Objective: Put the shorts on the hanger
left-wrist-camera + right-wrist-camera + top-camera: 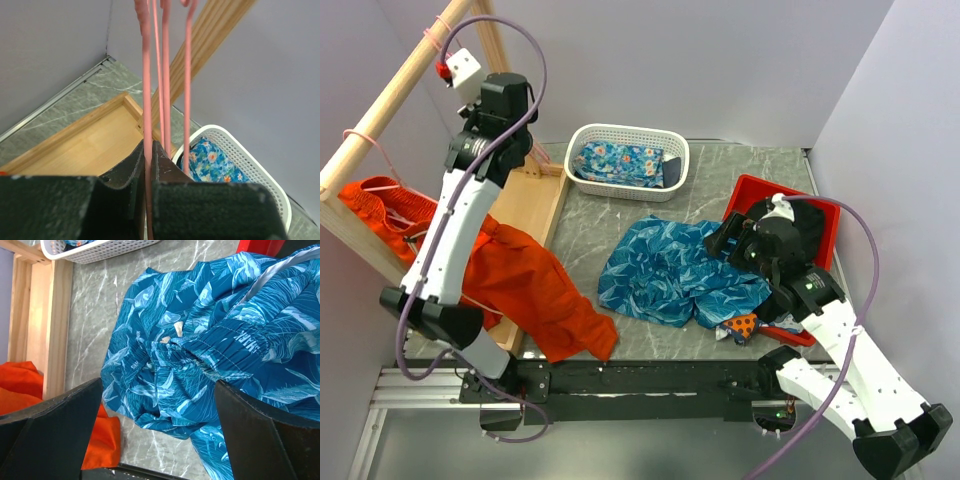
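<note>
The blue leaf-print shorts point(670, 270) lie crumpled on the marble table, mid-right. In the right wrist view the shorts point(210, 340) fill the middle and right of the frame, waistband showing. My right gripper point(158, 385) hovers open above their lower edge, with nothing between its fingers; from above, the right gripper point(735, 240) sits at the shorts' right side. At the far left, by the wooden rack, my left gripper point(148, 145) is shut on the thin pink wire of one hanger point(146, 75). Two more pink hangers point(187, 75) hang just beside it.
A white basket point(582, 150) holding flowered blue cloth point(620, 160) stands at the back. Orange shorts point(535, 285) drape over the wooden rack base point(535, 205) at left. The rack pole point(390, 100) slants overhead. A red tray point(820, 215) lies under the right arm.
</note>
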Robot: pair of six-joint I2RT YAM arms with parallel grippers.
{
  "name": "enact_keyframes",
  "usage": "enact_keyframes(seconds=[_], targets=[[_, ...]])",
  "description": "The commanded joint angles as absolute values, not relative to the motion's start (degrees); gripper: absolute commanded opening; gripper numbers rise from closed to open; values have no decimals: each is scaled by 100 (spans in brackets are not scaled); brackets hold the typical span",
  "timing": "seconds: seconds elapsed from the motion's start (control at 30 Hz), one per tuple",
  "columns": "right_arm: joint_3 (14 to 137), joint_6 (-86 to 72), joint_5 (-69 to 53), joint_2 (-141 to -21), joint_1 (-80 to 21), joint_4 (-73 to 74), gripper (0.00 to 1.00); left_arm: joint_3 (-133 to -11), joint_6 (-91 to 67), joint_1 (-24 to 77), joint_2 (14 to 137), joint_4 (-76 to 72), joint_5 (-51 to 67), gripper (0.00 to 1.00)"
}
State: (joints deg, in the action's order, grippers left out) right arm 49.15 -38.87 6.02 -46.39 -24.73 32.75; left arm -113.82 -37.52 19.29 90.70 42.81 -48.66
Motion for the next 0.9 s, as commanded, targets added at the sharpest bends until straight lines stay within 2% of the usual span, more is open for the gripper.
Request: enact_keyframes(seconds=[0.0,0.17,0.5,0.77,0.87], targets=[[4869,-3753,659,-4693,-2452,3111,100,-12032,-3498,1837,9386,4289,-4579,9],[4887,-3727,642,-4728,-2443,3102,100,-12322,-3472,1819,9475,4412,-4518,11],[4896,-3727,589,-4746,-2452,3085,100,-11699,-3410,1819,8684,4403,-4298,18],[4887,-3753,554,-4790,-2452,3050,100,-11566,-3243,1819,8385,4517,-4254,16],[4878,-3762,545,-4781,-2452,3032,100,-11619,-3199,1819,8376,4579,-4254,11]])
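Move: The pink hangers are bunched near the far end of the rail, their wires about 2 cm ahead of the left hand and 1 cm left, level with it, one running between its nearly shut fingertips. The rail beside them is some 3 cm ahead, 9 left and 12 above. From that hand, the orange shorts lie about 17 cm back, 5 left, 30 below; the white basket 8 ahead, 25 right, 38 below. From the right hand, the bunched hangers are roughly 19 cm ahead, 46 left, 20 above. Bring the left gripper the last 2 cm forward, towards the far end of the rail, with the pink hanger wire still between the fingertips. Then reverse: draw back about 5 cm while rising some 4 cm, turning slightly clockwise and easing the fingers only a little, so that the wire stays between them. ##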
